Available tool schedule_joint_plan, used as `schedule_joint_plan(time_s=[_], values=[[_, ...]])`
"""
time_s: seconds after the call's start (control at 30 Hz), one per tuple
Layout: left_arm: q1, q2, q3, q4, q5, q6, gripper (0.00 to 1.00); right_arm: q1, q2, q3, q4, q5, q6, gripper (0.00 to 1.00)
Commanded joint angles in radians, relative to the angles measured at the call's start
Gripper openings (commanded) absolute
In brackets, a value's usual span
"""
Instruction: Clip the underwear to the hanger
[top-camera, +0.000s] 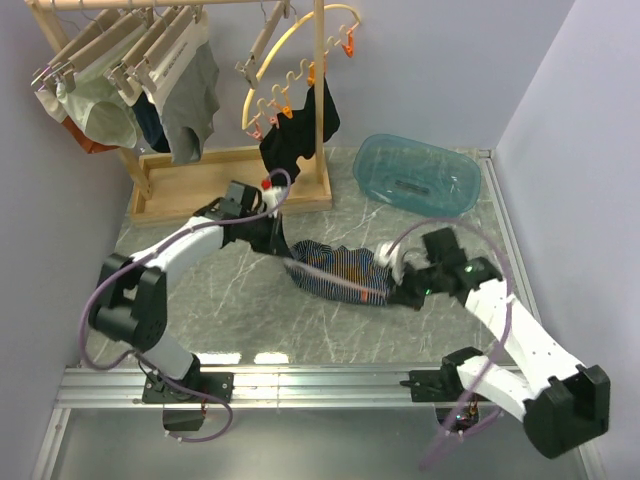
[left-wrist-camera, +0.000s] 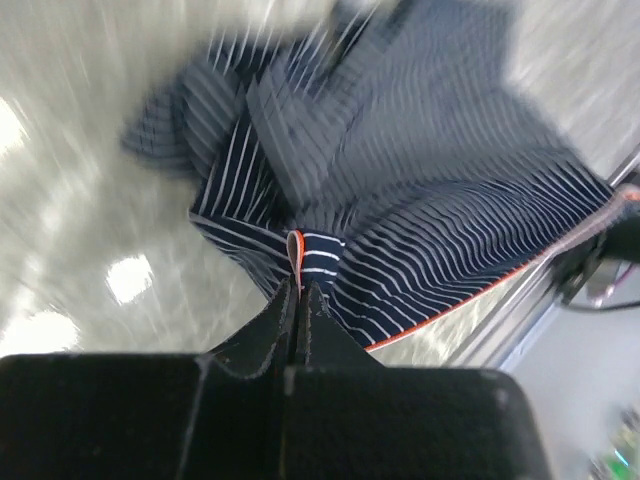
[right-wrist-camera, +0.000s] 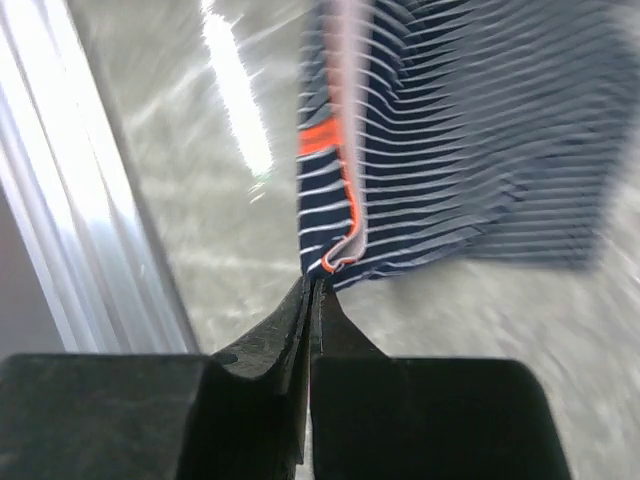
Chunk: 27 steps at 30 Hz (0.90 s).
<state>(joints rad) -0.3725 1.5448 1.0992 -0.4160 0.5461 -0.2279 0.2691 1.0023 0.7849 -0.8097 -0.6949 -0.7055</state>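
Note:
The underwear (top-camera: 335, 268), navy with pale pinstripes and an orange-edged waistband, hangs stretched between my two grippers low over the marble table (top-camera: 230, 300). My left gripper (top-camera: 290, 260) is shut on its left end; the left wrist view shows the fingertips (left-wrist-camera: 300, 287) pinching a fold of the striped cloth (left-wrist-camera: 420, 200). My right gripper (top-camera: 392, 290) is shut on the right end; the right wrist view shows its tips (right-wrist-camera: 315, 282) pinching the waistband corner of the cloth (right-wrist-camera: 460, 130). A bare pale wooden clip hanger (top-camera: 262, 45) hangs tilted on the rack at the back.
A wooden rack (top-camera: 200, 188) at the back left carries several clip hangers with garments, among them grey briefs (top-camera: 190, 100). A yellow arc with orange pegs (top-camera: 290, 70) holds a black garment (top-camera: 300, 130). A clear blue basin (top-camera: 415, 172) sits back right. An aluminium rail (top-camera: 330, 380) runs along the near edge.

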Motion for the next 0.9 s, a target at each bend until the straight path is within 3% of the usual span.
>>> schedule_joint_plan(time_s=[0.0, 0.23, 0.3, 0.33, 0.4, 0.47, 0.53, 0.57, 0.7, 0.73, 0.8, 0.87], values=[[-0.006, 0.055, -0.047, -0.053, 0.017, 0.021, 0.0, 0.205, -0.096, -0.059, -0.01, 0.155, -0.138, 0.0], [-0.022, 0.055, -0.081, -0.124, -0.011, 0.093, 0.0, 0.384, -0.108, -0.144, 0.046, 0.25, -0.138, 0.0], [-0.022, 0.052, -0.087, -0.135, 0.003, 0.12, 0.06, 0.398, -0.108, -0.156, 0.055, 0.259, -0.131, 0.0], [-0.02, 0.048, -0.087, -0.142, 0.065, 0.142, 0.15, 0.406, -0.108, -0.17, 0.073, 0.271, -0.123, 0.0], [-0.022, 0.031, -0.076, -0.178, 0.158, 0.273, 0.39, 0.415, -0.111, -0.184, 0.079, 0.311, -0.141, 0.0], [-0.022, -0.034, -0.075, -0.193, 0.209, 0.44, 0.49, 0.417, -0.122, -0.206, 0.078, 0.333, -0.16, 0.0], [-0.022, -0.101, -0.072, -0.225, 0.212, 0.568, 0.66, 0.418, -0.139, -0.23, 0.063, 0.35, -0.192, 0.0], [-0.022, -0.121, -0.067, -0.243, 0.219, 0.696, 0.79, 0.42, -0.155, -0.234, 0.058, 0.354, -0.199, 0.0], [-0.026, -0.199, -0.09, -0.322, 0.23, 1.026, 0.8, 0.423, -0.163, -0.243, 0.056, 0.368, -0.213, 0.0], [-0.032, -0.225, -0.12, -0.322, 0.219, 1.168, 0.8, 0.421, -0.157, -0.243, 0.06, 0.373, -0.213, 0.0], [-0.06, -0.255, -0.165, -0.294, 0.164, 1.274, 0.78, 0.423, -0.149, -0.251, 0.067, 0.382, -0.221, 0.0], [-0.075, -0.29, -0.228, -0.306, 0.147, 1.526, 0.75, 0.423, -0.145, -0.259, 0.073, 0.391, -0.223, 0.0]])
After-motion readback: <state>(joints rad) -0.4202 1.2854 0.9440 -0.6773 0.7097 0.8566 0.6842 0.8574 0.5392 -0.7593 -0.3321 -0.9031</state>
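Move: Both hands already pinch the striped underwear, one at each end of the waistband. The left hand's laying spot is on the bare table about 5 cm back and 10 cm below it; the right hand's is some 6 cm back and 10 cm below. The cloth's middle hangs about 12 cm right of the left hand and 4 cm back. The wooden tray is 18 cm ahead and 12 cm left of the left hand, and the blue basket 30 cm ahead and 6 cm right of the right hand. Together the two hands draw the stretched underwear back towards the bases and down to the table: the left sinks about 6 cm while coming back 5, opens wide to let go of its end of the waistband, then lifts clear again by some 6 cm, still easing back and rolling about 60 degrees clockwise. The right hand keeps its pinch on the other corner, pulling back first and then mostly sinking to about 7 cm lower, its fingers tipping more steeply down. ##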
